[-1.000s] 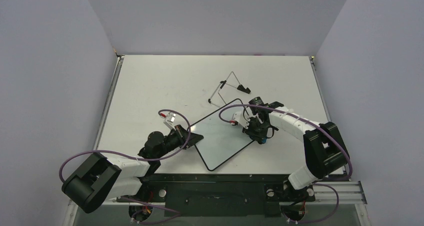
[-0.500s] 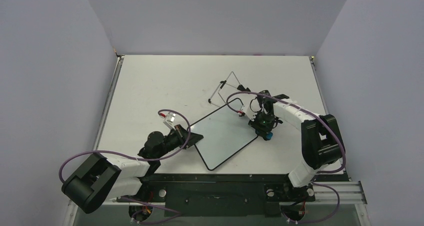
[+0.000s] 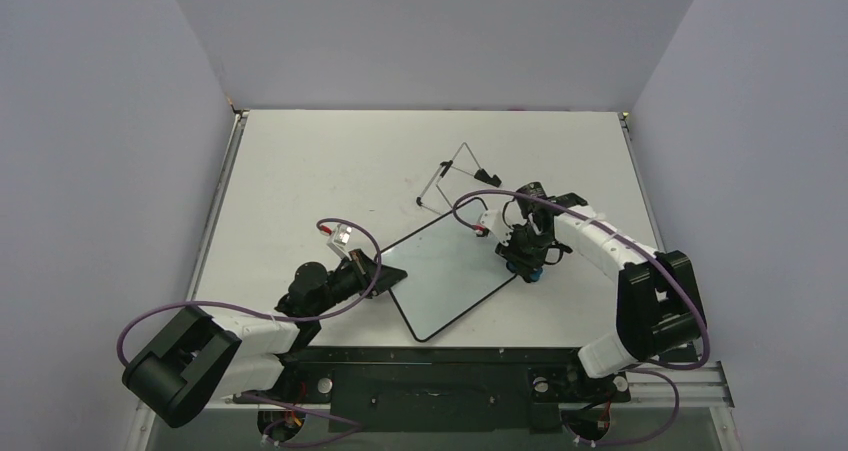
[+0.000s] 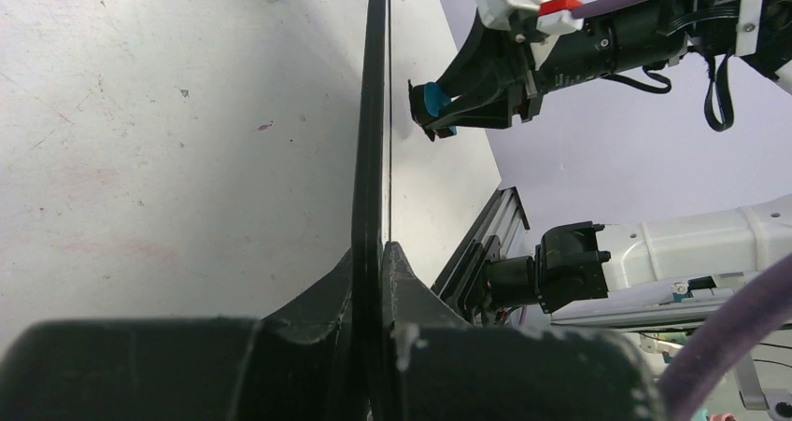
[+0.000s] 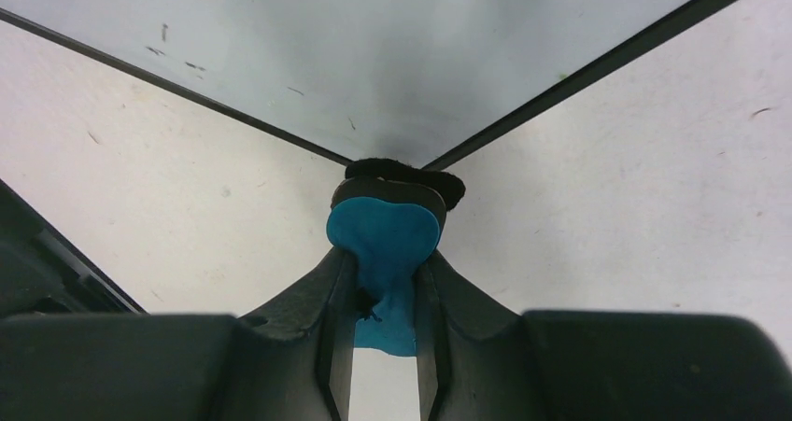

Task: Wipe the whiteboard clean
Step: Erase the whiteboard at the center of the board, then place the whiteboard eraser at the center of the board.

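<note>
The whiteboard [image 3: 445, 276] is held turned like a diamond above the table, white with a thin black frame. My left gripper [image 3: 385, 274] is shut on its left edge; in the left wrist view the whiteboard [image 4: 374, 113] runs edge-on between the closed fingers of the left gripper [image 4: 378, 253]. My right gripper [image 3: 527, 264] is shut on a blue-and-black eraser [image 5: 383, 234], whose black felt is just clear of the board's right corner. In the right wrist view the whiteboard [image 5: 374, 57] shows only a few faint specks. The eraser [image 4: 431, 104] also appears in the left wrist view.
A thin wire easel stand [image 3: 455, 176] with black feet lies on the table just beyond the board's far corner. Grey walls close in the table on three sides. The black mounting rail [image 3: 430, 371] runs along the near edge.
My right gripper, with the eraser, has risen a little at the board's right corner, and its arm has swung outward. The left gripper and the board have stayed put.
</note>
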`<action>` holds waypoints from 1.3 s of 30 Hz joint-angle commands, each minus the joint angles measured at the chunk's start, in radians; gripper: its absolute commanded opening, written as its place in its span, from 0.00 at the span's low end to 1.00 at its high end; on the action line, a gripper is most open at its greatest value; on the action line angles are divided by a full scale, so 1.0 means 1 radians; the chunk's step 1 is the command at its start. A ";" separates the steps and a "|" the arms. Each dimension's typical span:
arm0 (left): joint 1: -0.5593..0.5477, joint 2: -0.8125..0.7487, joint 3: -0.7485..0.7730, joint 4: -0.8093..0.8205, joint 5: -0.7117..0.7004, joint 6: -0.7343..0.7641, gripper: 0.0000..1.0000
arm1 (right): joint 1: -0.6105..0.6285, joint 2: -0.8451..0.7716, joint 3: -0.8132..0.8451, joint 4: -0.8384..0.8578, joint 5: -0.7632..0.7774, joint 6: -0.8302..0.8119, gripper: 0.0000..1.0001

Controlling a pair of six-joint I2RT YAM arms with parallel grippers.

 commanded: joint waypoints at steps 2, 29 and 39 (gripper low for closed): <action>0.006 -0.006 0.031 0.171 0.026 -0.019 0.00 | 0.048 0.000 0.055 0.020 -0.069 0.017 0.00; 0.031 -0.266 0.151 -0.226 0.032 0.204 0.00 | -0.368 -0.039 -0.086 0.063 -0.039 -0.115 0.12; 0.032 -0.301 0.247 -0.357 0.122 0.322 0.00 | -0.415 0.005 -0.072 0.078 -0.031 -0.060 0.71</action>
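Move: The right hand still holds the eraser at the whiteboard's right-hand corner, with the board's middle about 17 cm to its left, level ahead-to-back and roughly at hand height. The clear table spot lies about 10 cm right, 1 cm ahead and 5 cm below; the folded stand some 25 cm ahead and 16 cm left. From the left hand, gripping the board's left edge, the board's middle is about 15 cm right, and that spot roughly 43 cm right and 2 cm back. Leftward and back first, the right hand swings the eraser about 10 cm over the whiteboard, turning counter-clockwise, then reverses and sweeps some 20 cm right past the corner, turning clockwise. It moves off the board, sinks to the table and opens its fingers around the eraser. The left hand keeps its pinch on the board's edge and late on lifts it about 4.5 cm, tilting slightly. ##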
